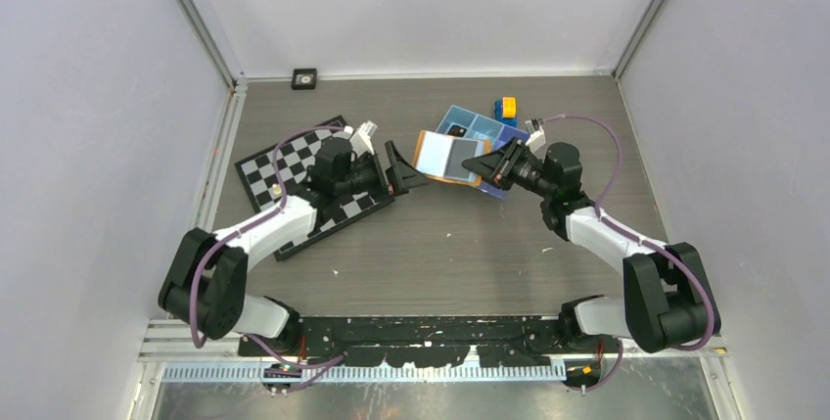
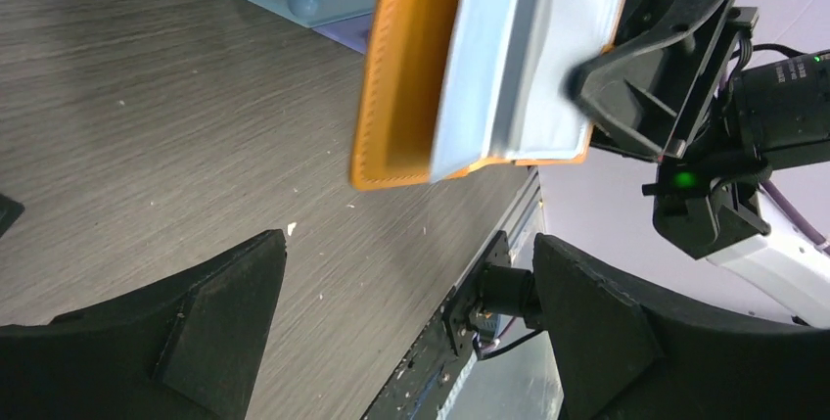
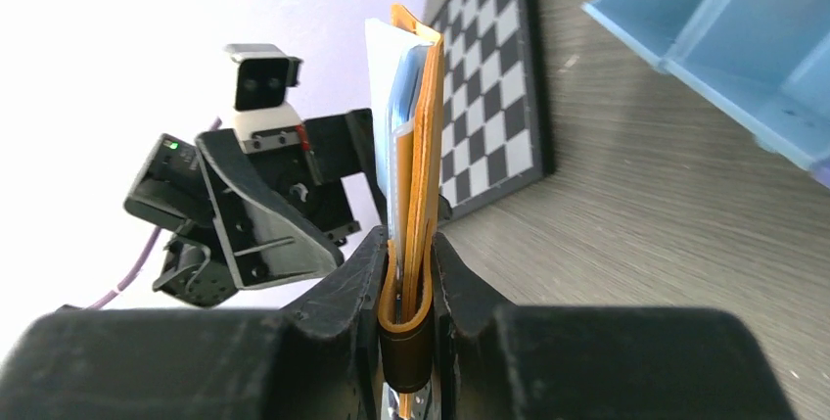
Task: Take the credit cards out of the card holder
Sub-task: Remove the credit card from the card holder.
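Note:
My right gripper (image 3: 408,244) is shut on the folded end of the orange card holder (image 3: 411,126) and holds it above the table. The card holder (image 1: 445,154) shows a pale grey-blue inner sleeve (image 2: 519,58) facing the left arm. White and blue flat edges stand out along its far side; I cannot tell whether they are credit cards or sleeves. My left gripper (image 2: 411,244) is open with nothing between its fingers, just short of the holder's free edge (image 2: 391,97). In the top view the left gripper (image 1: 401,170) is to the left of the holder and the right gripper (image 1: 486,167) to its right.
A blue three-compartment tray (image 1: 470,126) stands behind the held holder, with a small yellow-and-blue block (image 1: 506,109) at its far side. A black-and-white checkerboard mat (image 1: 294,185) lies under the left arm. A small black square object (image 1: 304,78) sits by the back wall.

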{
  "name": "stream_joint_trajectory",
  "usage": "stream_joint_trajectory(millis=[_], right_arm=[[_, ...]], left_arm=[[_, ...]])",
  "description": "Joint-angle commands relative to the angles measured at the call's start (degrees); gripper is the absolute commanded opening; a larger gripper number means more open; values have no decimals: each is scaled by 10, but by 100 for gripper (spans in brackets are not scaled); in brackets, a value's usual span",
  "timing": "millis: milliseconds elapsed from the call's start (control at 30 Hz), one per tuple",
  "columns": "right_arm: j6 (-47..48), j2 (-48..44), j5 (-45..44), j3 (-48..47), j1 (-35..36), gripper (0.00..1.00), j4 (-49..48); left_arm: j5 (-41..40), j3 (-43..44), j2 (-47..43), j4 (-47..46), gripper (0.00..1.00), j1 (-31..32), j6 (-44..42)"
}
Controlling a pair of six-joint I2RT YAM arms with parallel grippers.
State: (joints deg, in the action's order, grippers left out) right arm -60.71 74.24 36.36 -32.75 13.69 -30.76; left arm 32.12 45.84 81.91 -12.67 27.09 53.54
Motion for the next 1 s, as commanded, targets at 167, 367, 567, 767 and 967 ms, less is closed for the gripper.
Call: stream_joint_trajectory(millis=[167,367,567,767,967], right_arm=[[1,-13,46,-6,36,1,-125],[49,-10,39,-19,70,1,-82],[59,-8,50,-35,84,9,-63],[92,-50,10,-37,85,48,3],[132,-107,-50,-34,83,47,80]], left_arm=[[35,-68,-3,-257,100,3,59],[52,-83,19,-339,78,0,88],[37,-93,8,-335,31,-3,77],[30,-103,10,-342,0,-13,85],[13,-132,6,-375,0,-35,109]])
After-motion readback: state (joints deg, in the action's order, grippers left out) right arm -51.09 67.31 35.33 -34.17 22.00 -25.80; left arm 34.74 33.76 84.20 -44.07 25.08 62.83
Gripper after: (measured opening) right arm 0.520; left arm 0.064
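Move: The open card holder hangs from my right fingers. Its middle lies about 7 cm to the right of my left hand and 4 cm ahead, roughly level. From my right hand it is some 5 cm left and 1 cm ahead, with my open left gripper about 13 cm left and 1 cm back. The compartment box sits about 12 cm ahead and 15 cm right of my left hand, some 15 cm below; the chessboard is about 23 cm left and 4 cm ahead. With my right hand I bring the card holder about 5 cm left and 4 cm back, turning it some 10 degrees counter-clockwise, in between my waiting left fingers. My left hand rises about 2 cm, rolls some 15 degrees and closes on the holder near its fold, then eases down slightly. My right fingers then open and start drawing up and back to the right. ##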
